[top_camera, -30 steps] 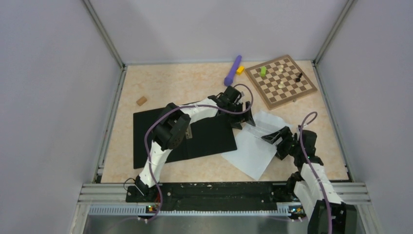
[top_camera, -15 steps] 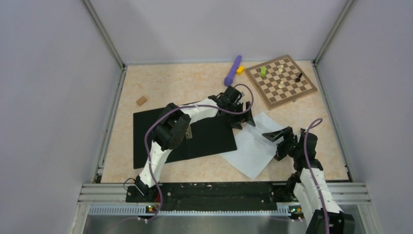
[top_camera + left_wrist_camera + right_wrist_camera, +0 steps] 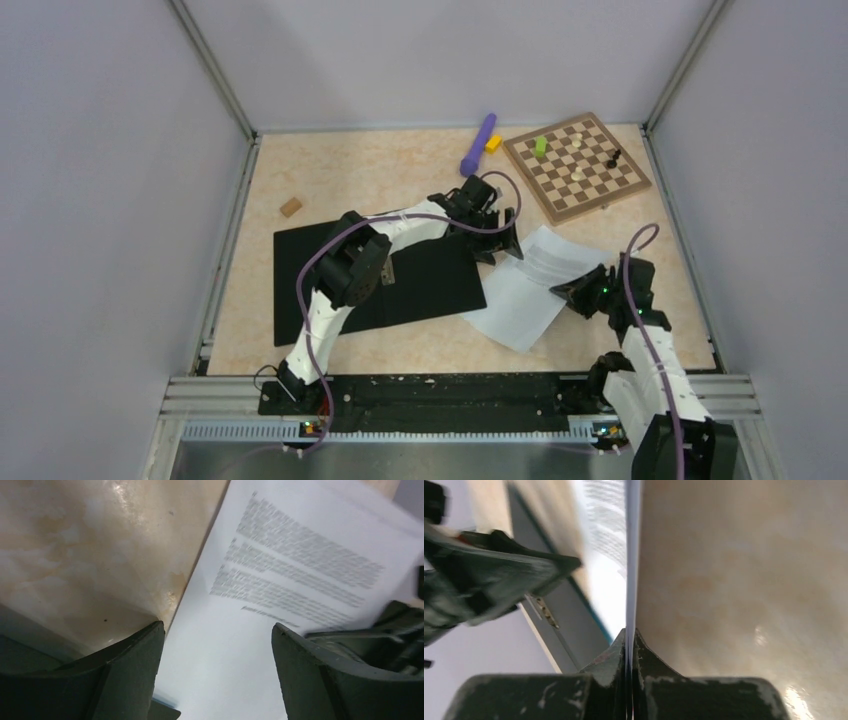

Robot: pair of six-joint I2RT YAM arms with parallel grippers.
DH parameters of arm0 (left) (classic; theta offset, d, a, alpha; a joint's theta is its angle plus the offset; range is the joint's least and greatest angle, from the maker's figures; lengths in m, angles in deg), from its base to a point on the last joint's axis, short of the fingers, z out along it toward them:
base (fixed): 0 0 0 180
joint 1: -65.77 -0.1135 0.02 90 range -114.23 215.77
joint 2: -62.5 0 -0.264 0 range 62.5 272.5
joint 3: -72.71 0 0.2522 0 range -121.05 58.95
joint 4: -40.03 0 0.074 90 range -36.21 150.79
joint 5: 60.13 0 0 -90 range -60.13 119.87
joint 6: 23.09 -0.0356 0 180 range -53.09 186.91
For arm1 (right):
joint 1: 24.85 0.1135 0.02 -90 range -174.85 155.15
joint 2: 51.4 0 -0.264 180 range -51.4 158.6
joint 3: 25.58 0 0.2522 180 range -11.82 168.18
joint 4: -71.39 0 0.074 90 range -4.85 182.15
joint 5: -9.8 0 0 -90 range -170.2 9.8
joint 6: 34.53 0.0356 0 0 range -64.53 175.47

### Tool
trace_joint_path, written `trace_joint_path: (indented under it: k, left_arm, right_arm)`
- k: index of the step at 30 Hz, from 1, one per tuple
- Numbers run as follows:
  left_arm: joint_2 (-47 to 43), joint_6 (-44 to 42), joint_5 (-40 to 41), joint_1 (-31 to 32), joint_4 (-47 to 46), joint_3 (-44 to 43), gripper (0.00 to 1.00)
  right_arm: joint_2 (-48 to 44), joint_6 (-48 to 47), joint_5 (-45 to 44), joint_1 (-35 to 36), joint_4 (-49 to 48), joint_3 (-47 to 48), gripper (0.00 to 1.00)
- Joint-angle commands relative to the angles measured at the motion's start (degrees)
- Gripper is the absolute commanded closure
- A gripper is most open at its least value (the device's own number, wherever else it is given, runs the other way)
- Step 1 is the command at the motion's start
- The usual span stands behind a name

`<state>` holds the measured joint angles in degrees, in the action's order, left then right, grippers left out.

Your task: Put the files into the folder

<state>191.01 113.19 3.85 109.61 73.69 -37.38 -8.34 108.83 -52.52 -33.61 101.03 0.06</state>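
Observation:
The folder [image 3: 380, 285] lies open on the table, black inner faces up; its teal edge shows in the right wrist view [image 3: 569, 625]. The files [image 3: 525, 285], white printed sheets, lie just right of it, their left corner under the folder's right edge. My right gripper [image 3: 582, 291] is shut on the sheets' right edge, and the paper runs edge-on from between its closed jaws [image 3: 630, 635]. My left gripper [image 3: 503, 240] hangs open over the sheets' upper left part; the files [image 3: 300, 555] show between its fingers [image 3: 125, 675].
A brown chessboard [image 3: 575, 165] with several pieces stands at the back right. A purple stick [image 3: 478, 143] and a yellow block [image 3: 493, 143] lie beside it. A small brown block [image 3: 291, 207] sits at the left, above the folder.
My right gripper, open over the sheets before, has shut on their right edge. The sheets' right side has shifted slightly. The left arm has not moved.

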Motion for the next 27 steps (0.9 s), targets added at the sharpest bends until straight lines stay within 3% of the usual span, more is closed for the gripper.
trace_joint_path:
  k: [1, 10, 16, 22, 27]
  left_arm:
    - [-5.1, -5.3, 4.3, -1.2, 6.0, -3.1, 0.16]
    - [-23.2, -10.0, 5.1, -10.5, 8.8, 2.9, 0.15]
    - [-32.1, -11.4, 5.0, -17.0, 10.4, 10.1, 0.14]
    - [-40.1, -12.7, 14.0, -24.4, 16.7, 18.5, 0.14]
    - [-47.3, -13.0, 18.0, -31.2, 19.7, 25.8, 0.14]
  right_arm:
    - [4.0, -10.7, -3.7, 0.2, 3.0, 15.2, 1.0]
    - [19.7, -20.6, -0.4, 3.3, 4.2, 46.3, 1.0]
    - [30.2, -20.7, 2.2, 16.6, 3.7, 63.5, 1.0]
    - [39.2, -17.1, 6.3, 28.9, -2.6, 71.1, 1.0]
    - [41.5, -11.7, 10.9, 31.1, -12.2, 63.4, 1.0]
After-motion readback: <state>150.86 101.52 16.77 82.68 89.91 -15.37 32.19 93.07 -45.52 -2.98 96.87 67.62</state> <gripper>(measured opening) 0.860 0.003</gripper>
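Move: The open folder that my right hand will take the files to has its middle about 44 cm to the left, 4 cm ahead and 4 cm below. The files, already pinched by their right edge, have their middle some 4 cm left, level in reach and about 3 cm below. The chessboard is roughly 34 cm ahead and 10 cm right. From my left hand, the folder's middle is about 33 cm left, 3 cm back and 4 cm below. Keeping my shut pinch on the files, I swing my right hand up nearly 30 cm, forward at first and then also sharply left towards the folder, tipping its fingers up and turning counter-clockwise about 40 degrees. My open left hand clears out leftward some 27 cm, arcing up and partly down again over the folder's far part, turning counter-clockwise. ##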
